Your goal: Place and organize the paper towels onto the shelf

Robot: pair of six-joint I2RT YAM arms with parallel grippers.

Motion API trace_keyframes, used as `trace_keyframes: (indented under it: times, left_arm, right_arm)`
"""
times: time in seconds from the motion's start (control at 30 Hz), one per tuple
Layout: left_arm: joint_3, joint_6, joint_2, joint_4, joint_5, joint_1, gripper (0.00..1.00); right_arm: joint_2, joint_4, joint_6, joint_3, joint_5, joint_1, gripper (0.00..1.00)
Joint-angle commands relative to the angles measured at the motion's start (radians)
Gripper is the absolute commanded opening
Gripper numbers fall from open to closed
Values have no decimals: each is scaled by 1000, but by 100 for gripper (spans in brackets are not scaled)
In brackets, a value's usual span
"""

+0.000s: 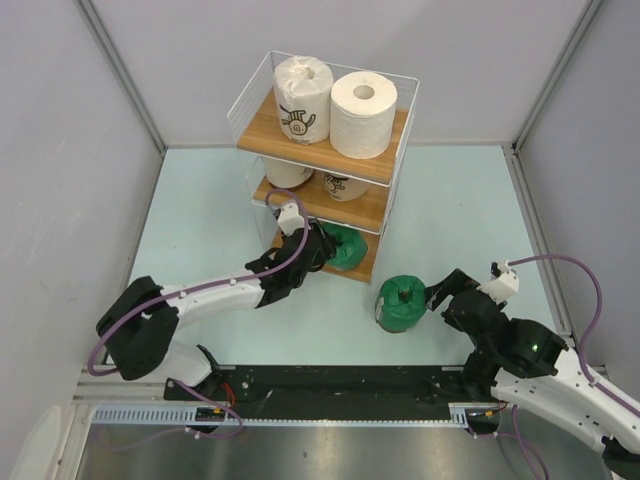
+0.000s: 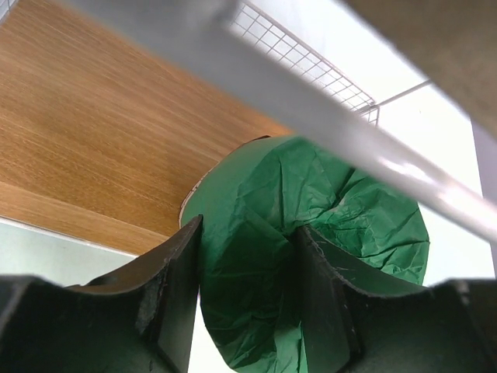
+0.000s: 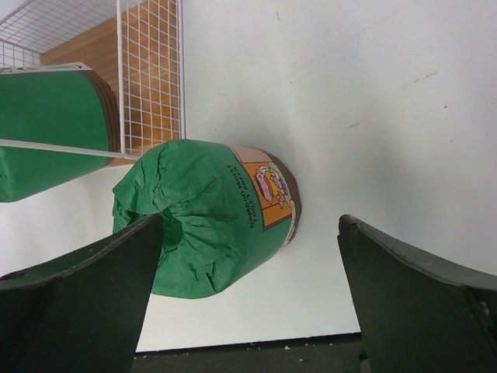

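Note:
The shelf (image 1: pixel 392 140) stands at the back centre. Its top board carries a white-wrapped logo roll (image 1: pixel 303 98) and a plain white roll (image 1: pixel 363 112); two beige rolls (image 1: pixel 288 175) (image 1: pixel 343 185) sit on the middle board. My left gripper (image 1: pixel 322 245) is shut on a dark green roll (image 1: pixel 348 248) at the bottom board. In the left wrist view one finger (image 2: pixel 175 287) is outside the green roll (image 2: pixel 349 210) and the other is in its core. A second green roll (image 1: pixel 402 302) stands on the table, and my right gripper (image 1: pixel 440 292) is open beside it.
In the right wrist view the table roll (image 3: pixel 210 225) lies ahead of the wide jaws, nearer the left finger (image 3: pixel 93 287). The shelf's wire side (image 3: pixel 151 78) and the shelved green roll (image 3: pixel 54 132) are just beyond. Grey walls enclose the pale table (image 1: pixel 200 230).

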Motion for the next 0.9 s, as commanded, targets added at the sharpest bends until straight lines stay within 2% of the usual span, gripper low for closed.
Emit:
trace_keyframes:
  times: [0.0,0.27,0.6,0.87]
  left_arm:
    - [52,-2,26,73,4,11,52]
    - [52,-16,72,78,15,16,54]
    - [40,-26,57,61,9,18,80]
    - [-39,-40,-101,39,-3,18,88]
  right_arm:
    - [-10,-2,30,1,24,5,100]
    - [-10,-2,30,1,22,9,100]
    - [-4,-2,30,-1,22,10,100]
    - [3,-2,30,1,24,10,100]
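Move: The green roll still in the left hand's grip stands at the front of the bottom shelf, its middle about 2 cm ahead of that hand, 3 cm right and 4 cm below. The other green roll is on the table, some 10 cm back, 14 cm right and 6 cm lower than the hand; a white roll sits on the board above, about 5 cm ahead, 3 cm right, 14 cm up. From the right hand the gripped roll lies roughly 13 cm ahead, 19 cm left, 5 cm below. Sinking about 1.5 cm while easing barely a centimetre forward, the left hand sets the green roll down on the bottom shelf. Its fingers, pinching the roll's wall with one of them in the crumpled core, open from half to nearly wide and let go; at the very last the hand begins to draw back and up. ##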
